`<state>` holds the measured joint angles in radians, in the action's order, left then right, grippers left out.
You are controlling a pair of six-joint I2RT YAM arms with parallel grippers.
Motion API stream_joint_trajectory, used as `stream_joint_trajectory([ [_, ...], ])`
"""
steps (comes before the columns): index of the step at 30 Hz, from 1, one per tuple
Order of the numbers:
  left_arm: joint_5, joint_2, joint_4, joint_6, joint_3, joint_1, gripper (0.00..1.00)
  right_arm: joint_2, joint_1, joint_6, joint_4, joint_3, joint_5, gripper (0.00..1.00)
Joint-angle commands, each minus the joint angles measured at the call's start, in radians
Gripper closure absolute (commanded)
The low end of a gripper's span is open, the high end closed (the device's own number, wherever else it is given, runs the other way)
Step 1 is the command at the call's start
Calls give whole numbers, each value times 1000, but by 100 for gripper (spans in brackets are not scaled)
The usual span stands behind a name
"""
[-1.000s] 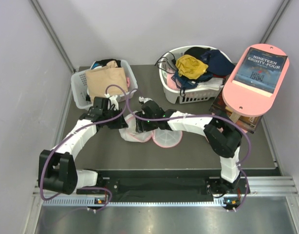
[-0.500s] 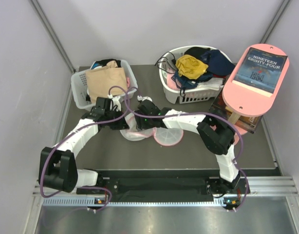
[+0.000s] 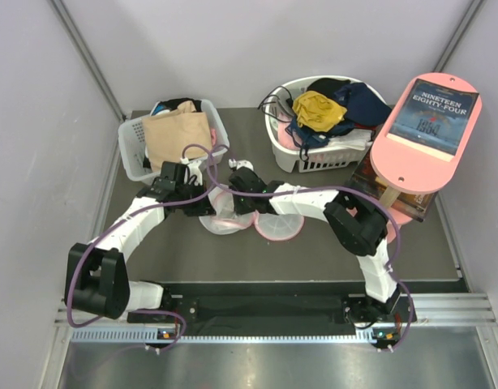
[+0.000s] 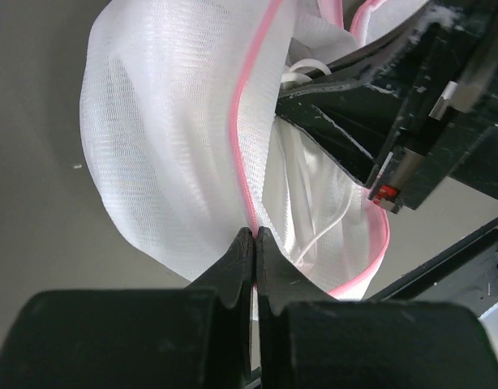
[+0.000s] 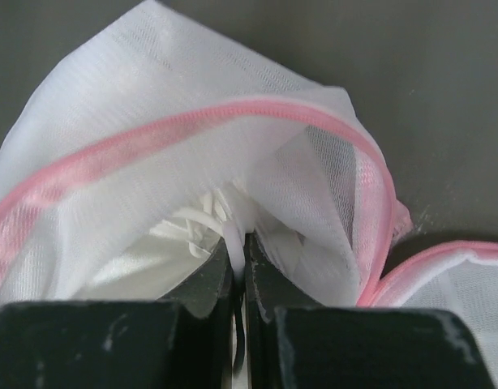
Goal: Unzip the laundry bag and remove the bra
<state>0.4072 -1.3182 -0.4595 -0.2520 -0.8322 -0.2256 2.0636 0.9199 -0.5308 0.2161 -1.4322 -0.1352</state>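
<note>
The laundry bag (image 3: 223, 220) lies open on the dark table between the two arms, white mesh with a pink zip rim; its flat second half (image 3: 280, 230) lies to the right. My left gripper (image 3: 202, 204) is shut on the bag's pink zip edge (image 4: 247, 203), seen close in the left wrist view (image 4: 255, 235). My right gripper (image 3: 238, 201) reaches into the bag's mouth and is shut on a white strap of the bra (image 5: 234, 231). The bra (image 5: 143, 263) sits inside the mesh (image 5: 152, 121), mostly hidden. The right gripper's black body (image 4: 379, 97) shows in the left wrist view.
A white slotted basket (image 3: 134, 154) with a beige garment (image 3: 176, 136) stands at the back left. A round white basket (image 3: 314, 158) with mustard cloth (image 3: 316, 109) and dark clothes stands at the back middle. A pink board with a book (image 3: 431, 130) is at the right.
My right gripper has shifted a little farther and left, its elbow swinging left. The bag has been drawn slightly left with it. The left arm has barely moved.
</note>
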Motion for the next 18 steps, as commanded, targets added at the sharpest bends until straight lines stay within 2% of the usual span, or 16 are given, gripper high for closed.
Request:
stream_joint_trajectory([
  [1,-16,17,1,22,-39,-8,100,-115,4,17,-144,78,66,100],
  [9,-64,36,-1,20,-39,-8,100,-276,4,5,-270,182,215,100],
  [18,-82,37,-8,19,-39,-8,100,-370,5,-12,-271,234,227,100],
])
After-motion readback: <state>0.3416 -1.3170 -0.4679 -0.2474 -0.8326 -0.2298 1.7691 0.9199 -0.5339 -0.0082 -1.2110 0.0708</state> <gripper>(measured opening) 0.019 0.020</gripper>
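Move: The right fingers are already shut on the bra's white strap inside the open laundry bag, and the bulk of the bra lies about 2 cm back of them, 1 cm left and 1 cm lower. The pink rim in the left fingers is some 8 cm to the right hand's left, 2 cm back and 6 cm higher; the bag's round flap lies about 11 cm right, 3 cm back and 2 cm lower. From the left hand, the bra is roughly 7 cm right, level in reach, and 7 cm below. Keeping its pinch on the strap, the right hand first eases back and then climbs quickly out of the bag's mouth, about 9 cm up and some 4 cm back towards the robot, rolling so its left side rises, with a slight counter-clockwise turn, some 20 degrees in all. The left hand stays shut on the pink rim and holds the bag nearly in place against the pull, giving only about 1 cm to the left. ##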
